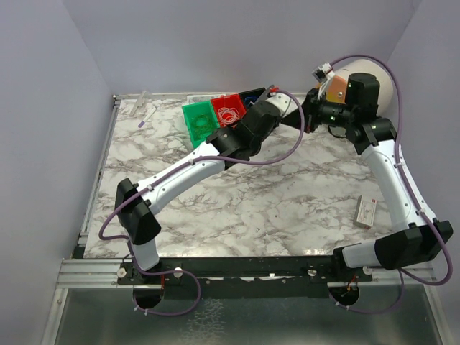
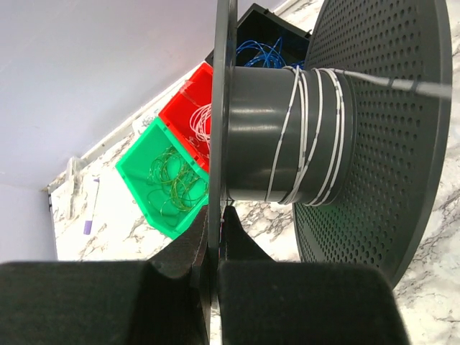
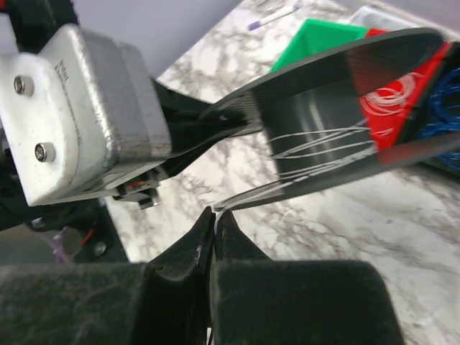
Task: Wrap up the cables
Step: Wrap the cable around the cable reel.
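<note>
A dark grey spool is in the air, and my left gripper is shut on its thin flange. A whitish cable is wound a few turns round the core. One strand of that whitish cable runs off the spool into my right gripper, which is shut on it. Loose whitish cables lie in a red bin, green cables in a green bin, and blue cables in a black bin.
The green bin, the red bin and the black bin stand in a row at the back of the marble table. A small white box lies at the right. A pen lies back left.
</note>
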`<state>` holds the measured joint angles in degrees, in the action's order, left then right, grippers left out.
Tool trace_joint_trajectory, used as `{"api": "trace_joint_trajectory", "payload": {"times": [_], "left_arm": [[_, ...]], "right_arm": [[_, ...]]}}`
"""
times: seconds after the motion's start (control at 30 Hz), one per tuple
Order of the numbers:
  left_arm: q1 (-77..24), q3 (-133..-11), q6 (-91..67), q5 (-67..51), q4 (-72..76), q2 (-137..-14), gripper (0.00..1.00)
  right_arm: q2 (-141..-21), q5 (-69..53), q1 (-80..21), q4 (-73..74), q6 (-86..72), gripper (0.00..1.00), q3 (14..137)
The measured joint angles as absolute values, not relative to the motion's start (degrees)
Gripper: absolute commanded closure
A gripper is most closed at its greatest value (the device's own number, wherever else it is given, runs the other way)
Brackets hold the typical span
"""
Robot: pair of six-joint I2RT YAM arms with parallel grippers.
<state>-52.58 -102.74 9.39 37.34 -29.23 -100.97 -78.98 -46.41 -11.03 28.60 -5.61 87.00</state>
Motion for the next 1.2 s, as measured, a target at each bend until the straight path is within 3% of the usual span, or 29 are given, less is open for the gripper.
{"api": "trace_joint_trajectory", "payload": {"times": [0.3, 0.53, 0.87, 1.2], "left_arm": [[-52.8, -104.2, 9.3, 38.5, -29.1, -101.3, 1.0], [-52.4, -104.7, 8.3, 38.6, -32.1, -101.3, 1.0], [-46.9, -105.6, 1.3, 27.0, -37.4, -101.2, 1.0], [-42.6, -105.6, -5.8, 21.5, -36.2, -99.4, 1.0]], "right_arm": [[-79.3, -57.5, -16.7, 21.5, -9.2, 1.0, 77.5], [-80.1, -57.1, -18.9, 18.8, -7.7, 1.0, 74.4], [-80.2, -58.2, -21.6, 11.9, -4.8, 0.99, 67.1], [-83.4, -67.1, -22.5, 10.7, -5.6, 0.99, 74.5]]}}
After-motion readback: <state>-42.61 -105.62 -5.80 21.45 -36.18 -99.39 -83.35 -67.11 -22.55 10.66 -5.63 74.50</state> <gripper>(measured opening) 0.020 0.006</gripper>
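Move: Just ahead of the left fingers, which hold the cable reel by its left flange, the reel's hub sits about 6 cm forward, 6 cm right and 2 cm lower. On the table some 26 cm below that hand, the red box is about 16 cm ahead and 5 cm left, the black box 18 cm ahead and 3 cm right, and the green box 11 cm ahead and 13 cm left. From the right fingers, the hub lies roughly 7 cm ahead, 7 cm left and 3 cm below. Bringing the white cable, still pinched in its shut fingers, round to the robot's side of the reel, the right hand goes left and back about 11 cm in all, sinking 9 cm before climbing 4 cm again, and turns some 30 degrees counter-clockwise. The left hand keeps its grip on the flange, shifts about 3 cm left and forward, dips briefly, tips down and rolls its left side down. ##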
